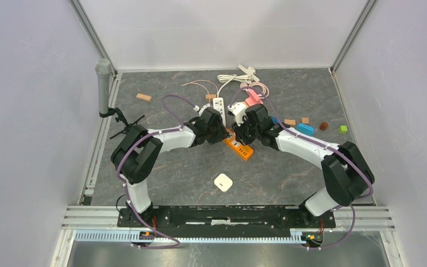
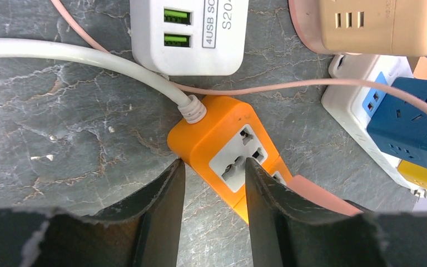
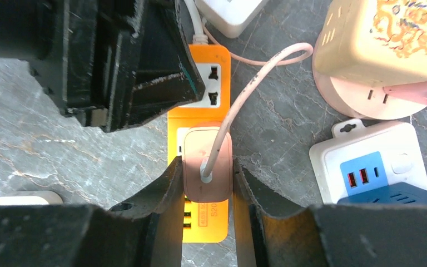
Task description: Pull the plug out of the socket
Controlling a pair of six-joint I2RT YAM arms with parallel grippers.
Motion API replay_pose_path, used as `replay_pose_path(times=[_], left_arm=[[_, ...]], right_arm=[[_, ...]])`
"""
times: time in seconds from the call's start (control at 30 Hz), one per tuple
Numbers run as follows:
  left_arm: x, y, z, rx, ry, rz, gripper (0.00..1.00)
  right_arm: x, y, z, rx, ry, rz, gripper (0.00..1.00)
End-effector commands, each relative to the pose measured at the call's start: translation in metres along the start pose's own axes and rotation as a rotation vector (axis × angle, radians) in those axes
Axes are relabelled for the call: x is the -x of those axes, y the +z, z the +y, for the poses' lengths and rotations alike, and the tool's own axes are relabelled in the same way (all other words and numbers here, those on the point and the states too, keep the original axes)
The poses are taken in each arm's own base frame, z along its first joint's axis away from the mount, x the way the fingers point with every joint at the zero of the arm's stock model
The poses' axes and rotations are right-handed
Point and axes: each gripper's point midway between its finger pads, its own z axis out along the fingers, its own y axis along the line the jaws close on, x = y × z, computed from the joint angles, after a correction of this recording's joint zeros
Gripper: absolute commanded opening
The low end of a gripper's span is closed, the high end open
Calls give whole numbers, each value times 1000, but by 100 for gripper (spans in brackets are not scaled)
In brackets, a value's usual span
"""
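An orange power strip, the socket [image 1: 241,149] [image 2: 205,130] [image 3: 211,58], lies mid-table with a white cord at its far end. A pink plug [image 3: 214,147] with a thin pink cable sits in it. My right gripper [image 3: 205,167] [image 1: 243,129] is shut on the plug, one finger pressed on each side. My left gripper [image 2: 214,167] [image 1: 221,132] has closed in on the strip's cord end. Its left finger touches the strip's corner. Its right finger lies against the white outlet face.
Other power strips crowd the far side: a white USB one [image 2: 189,33], a beige cube [image 3: 389,44] on a pink base, and a white-and-blue one [image 3: 372,167]. A white square adapter [image 1: 223,182] lies nearer the bases. Small blocks [image 1: 305,129] lie to the right.
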Motion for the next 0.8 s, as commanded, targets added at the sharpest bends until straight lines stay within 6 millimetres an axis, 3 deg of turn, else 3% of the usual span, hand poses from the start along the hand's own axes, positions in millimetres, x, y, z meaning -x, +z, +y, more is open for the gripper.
replay_pose_path(times=[0.0,0.1,0.23,0.4,0.6,0.7,0.77], left_arm=[[-39,10,60,216,29,95,46],[-46,8,72,257,32,107,45],[-44,6,71,253,38,104,45],[-19,-7,35,159,106,60,48],[31,-58,-36,-29,214,-43,63],[53,-91,-47,-45,241,-119,71],[63,-110,-43,-28,249,-163,75]], right_arm=[[45,-16,3,4,27,-168,0],[55,-21,1,-4,36,-194,0],[58,-25,-3,-23,36,-189,0],[58,-42,-15,-88,44,-168,0],[57,-73,-31,-180,107,-146,0],[58,-84,-32,-190,139,-147,0],[62,-91,-31,-193,158,-164,0]])
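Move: The pink plug sits between the right fingers, right at the hand point, with its socket on the orange strip some 3 cm straight below. From the right hand the tan cube plug stands about 12 cm ahead and 2 cm right, the blue plug 7 cm ahead and 13 cm right, both lower. The orange strip's far socket is about 1 cm under the left fingers; from that hand the pink plug lies some 3 cm back, 4 cm right and 3 cm higher. The pink plug, already pinched in the right fingers, is drawn up off the orange strip, about 7 cm in all with a brief check after the first 2.5 cm, then drifts some 3 cm right with a slight clockwise turn. The left hand stays on the far socket end, holding the strip against the pull, then spreads its fingers, lets go and rises about 5 cm. ##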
